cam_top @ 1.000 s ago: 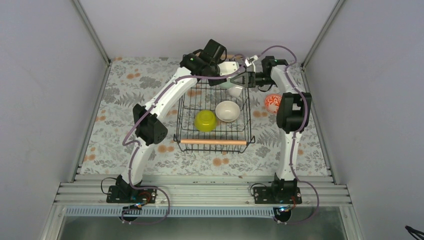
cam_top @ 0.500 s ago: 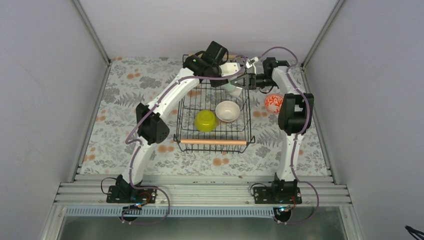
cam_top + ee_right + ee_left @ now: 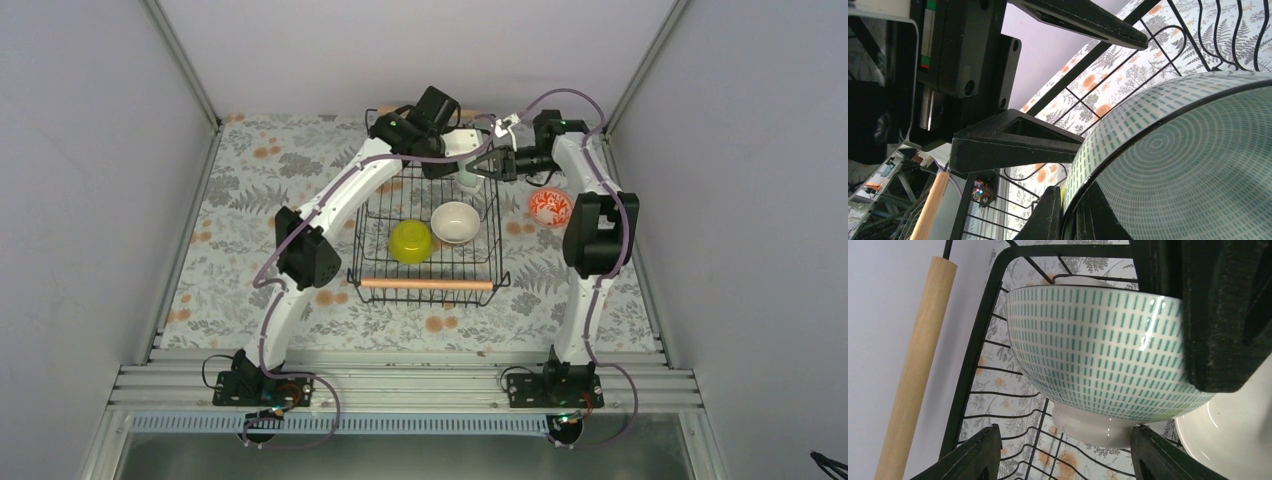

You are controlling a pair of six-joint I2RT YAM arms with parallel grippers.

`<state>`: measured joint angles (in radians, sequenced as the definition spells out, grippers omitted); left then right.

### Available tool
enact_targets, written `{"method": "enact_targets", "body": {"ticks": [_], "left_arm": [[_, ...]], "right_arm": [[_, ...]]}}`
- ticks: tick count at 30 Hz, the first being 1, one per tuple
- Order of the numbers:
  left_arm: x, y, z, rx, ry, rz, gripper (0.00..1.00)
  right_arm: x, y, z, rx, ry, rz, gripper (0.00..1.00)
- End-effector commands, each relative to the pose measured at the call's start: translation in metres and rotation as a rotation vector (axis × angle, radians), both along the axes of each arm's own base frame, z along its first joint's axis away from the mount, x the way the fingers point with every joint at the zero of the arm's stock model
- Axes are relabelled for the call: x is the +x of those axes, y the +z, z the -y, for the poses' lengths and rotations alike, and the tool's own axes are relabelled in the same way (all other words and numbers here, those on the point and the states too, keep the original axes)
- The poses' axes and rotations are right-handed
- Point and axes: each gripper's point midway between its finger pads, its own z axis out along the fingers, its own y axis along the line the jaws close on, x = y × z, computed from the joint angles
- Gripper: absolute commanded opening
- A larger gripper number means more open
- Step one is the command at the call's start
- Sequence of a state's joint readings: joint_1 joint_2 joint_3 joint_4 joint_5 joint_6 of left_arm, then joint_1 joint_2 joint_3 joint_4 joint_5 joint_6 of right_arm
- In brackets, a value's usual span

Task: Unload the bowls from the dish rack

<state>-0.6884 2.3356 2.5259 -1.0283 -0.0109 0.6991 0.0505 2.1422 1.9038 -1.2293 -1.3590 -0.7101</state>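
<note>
The dish rack [image 3: 356,250], a black wire basket with wooden handles, stands mid-table. A yellow-green bowl [image 3: 411,241] and a white bowl [image 3: 455,222] lie in it. Over its far end hangs a teal-dashed white bowl [image 3: 467,180], tilted on its side. My right gripper [image 3: 483,165] is shut on this bowl's rim; the right wrist view shows its fingers [image 3: 1050,215] pinching the rim of the teal bowl [image 3: 1188,165]. My left gripper [image 3: 1065,432] stands open astride the foot of the teal bowl [image 3: 1098,350], its left finger clear of it.
A red-patterned bowl [image 3: 549,206] sits on the floral tablecloth right of the rack. The rack's far wooden handle [image 3: 918,365] and wires [image 3: 973,365] lie just beside the left gripper. Grey walls close the table on three sides.
My right gripper has closed onto the teal bowl's rim. My left gripper's jaws have spread wider off the bowl. The bowl has shifted only slightly.
</note>
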Motion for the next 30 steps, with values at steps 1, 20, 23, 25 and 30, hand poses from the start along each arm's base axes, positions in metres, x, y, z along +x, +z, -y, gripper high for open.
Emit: {"method": "enact_targets", "body": {"ticks": [1, 20, 23, 25, 30], "left_arm": [[0.02, 0.0, -0.004, 0.022, 0.053, 0.081, 0.66], [0.012, 0.053, -0.051, 0.079, 0.137, 0.184, 1.0], [0.007, 0.059, -0.054, 0.075, 0.137, 0.179, 1.0], [0.004, 0.059, -0.057, 0.08, 0.134, 0.172, 1.0], [0.009, 0.047, -0.08, 0.153, 0.192, 0.213, 1.0]], "right_arm": [[-0.026, 0.056, -0.02, 0.138, 0.06, 0.035, 0.04], [-0.034, 0.075, -0.008, -0.054, -0.05, 0.097, 0.04], [-0.029, 0.071, -0.007, -0.084, -0.085, 0.107, 0.04], [-0.026, 0.068, -0.005, -0.103, -0.097, 0.106, 0.04], [-0.02, 0.073, 0.006, -0.174, -0.155, 0.144, 0.04]]}}
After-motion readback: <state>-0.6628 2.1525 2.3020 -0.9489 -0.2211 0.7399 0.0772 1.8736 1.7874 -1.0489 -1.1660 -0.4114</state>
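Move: The teal bowl hangs by its rim in the right hand's shut fingers, its middle about 2 cm ahead, 3 cm left and 3 cm below them; the open table by the red bowl is some 16 cm right, 4 cm back and 20 cm down. From the left hand, half-open at the bowl's foot, the bowl's middle is 4 cm right, 2 cm back; the white bowl stands about 12 cm back, 3 cm right, and the yellow bowl 15 cm back, 6 cm left, both some 15 cm down. Upwards, after a brief pause, the right hand carries the teal bowl about 5 cm above the rack and a little back, keeping its rim pinch while its left-pointing fingers tip slightly down. The left hand spreads its fingers fully, comes away from the bowl's foot, rises with it, then swings left and sinks a little, ending some 6 cm to the left. ##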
